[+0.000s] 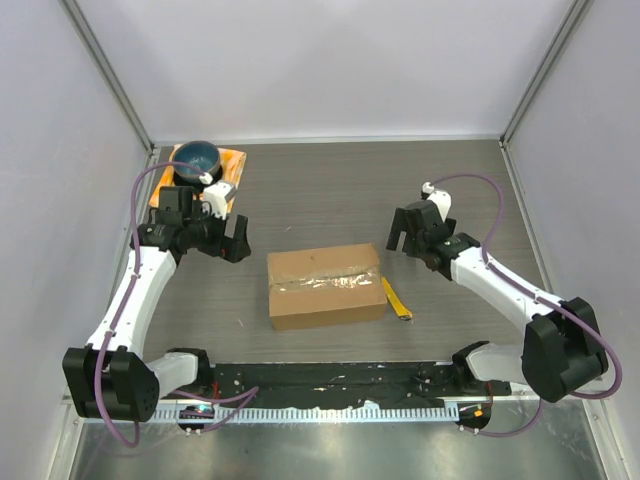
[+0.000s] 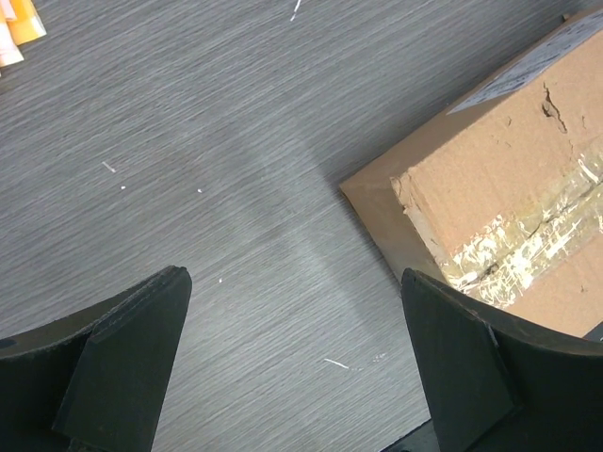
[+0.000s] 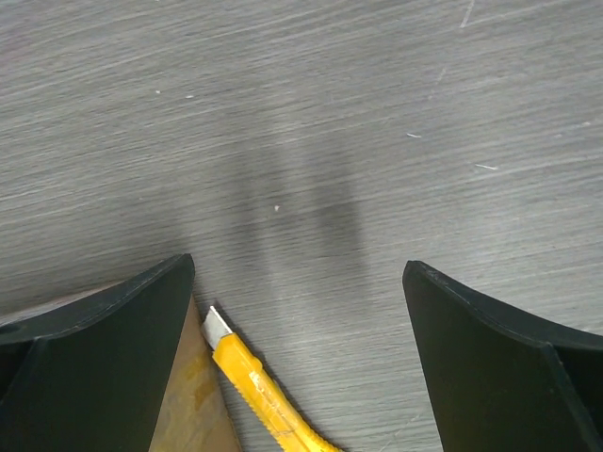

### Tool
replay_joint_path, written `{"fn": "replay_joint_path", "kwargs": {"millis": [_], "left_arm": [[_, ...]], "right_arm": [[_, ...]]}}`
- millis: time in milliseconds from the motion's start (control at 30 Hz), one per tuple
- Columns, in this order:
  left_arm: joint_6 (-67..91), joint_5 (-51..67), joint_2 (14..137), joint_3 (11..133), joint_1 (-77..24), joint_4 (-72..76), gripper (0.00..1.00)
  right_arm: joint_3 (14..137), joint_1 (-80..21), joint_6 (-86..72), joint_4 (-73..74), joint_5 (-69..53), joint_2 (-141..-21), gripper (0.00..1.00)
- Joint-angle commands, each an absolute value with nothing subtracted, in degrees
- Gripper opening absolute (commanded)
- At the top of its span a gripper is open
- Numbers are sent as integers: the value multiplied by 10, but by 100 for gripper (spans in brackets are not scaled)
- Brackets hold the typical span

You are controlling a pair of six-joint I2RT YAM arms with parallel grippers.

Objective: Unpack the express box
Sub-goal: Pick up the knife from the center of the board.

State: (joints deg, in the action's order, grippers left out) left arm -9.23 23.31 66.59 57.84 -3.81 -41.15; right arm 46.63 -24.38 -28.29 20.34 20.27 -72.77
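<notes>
The express box [image 1: 325, 287], a brown carton with shiny clear tape along its top seam, lies shut at the middle of the table. My left gripper [image 1: 232, 241] hovers open to the box's left, a little farther back. In the left wrist view the box [image 2: 509, 188] sits at the right, and only bare table shows between the open gripper [image 2: 294, 275]. My right gripper [image 1: 398, 236] stands open off the box's far right corner. The right wrist view shows that gripper [image 3: 297, 264] empty above the table, with a box corner [image 3: 193, 410] at lower left.
A yellow utility knife [image 1: 396, 298] lies on the table against the box's right end, its blade tip out [image 3: 264, 395]. A blue bowl [image 1: 197, 157] rests on an orange cloth [image 1: 232, 163] at the back left. White walls enclose three sides.
</notes>
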Motion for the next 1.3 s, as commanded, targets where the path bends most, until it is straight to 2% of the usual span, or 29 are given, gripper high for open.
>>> {"fn": "replay_joint_path", "kwargs": {"millis": [0,267,500,633,1000,1267], "left_arm": [[-107,262,664,579,-35,-424,100],[-126,294,686,599,-34,-457,100],[-128,295,684,603,-35,-463,100],[-134,294,679,605,-35,-468,100],[-157,300,673,599,-35,-494,100],[-165,301,669,608,-35,-507,100]], "right_arm": [[454,-259,-317,213,268,-721,100],[430,-332,-370,238,301,-727,100],[430,-398,-402,265,316,-785,99],[416,-426,-407,254,317,-777,90],[367,-475,-439,246,305,-766,77],[346,-493,-471,248,314,-767,61]]}}
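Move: The right hand, wide open, has the knife behind it and to its left: about 9 cm back, 5 cm left and 11 cm below. The box lies to the left of the knife, its middle some 15 cm left of it and about level with it, its right side almost against the blade. From the left hand the knife is roughly 34 cm to the right, 7 cm back and 17 cm down. The right hand's left finger comes against the box's right side and pushes it leftward as the hand comes back about 10 cm, down 9 and left 5 onto the knife, tipping steeper by some 10 degrees. The fingers close to roughly two-thirds open, astride the handle, not yet gripping. The left hand eases back about 3 cm, empty and open. ##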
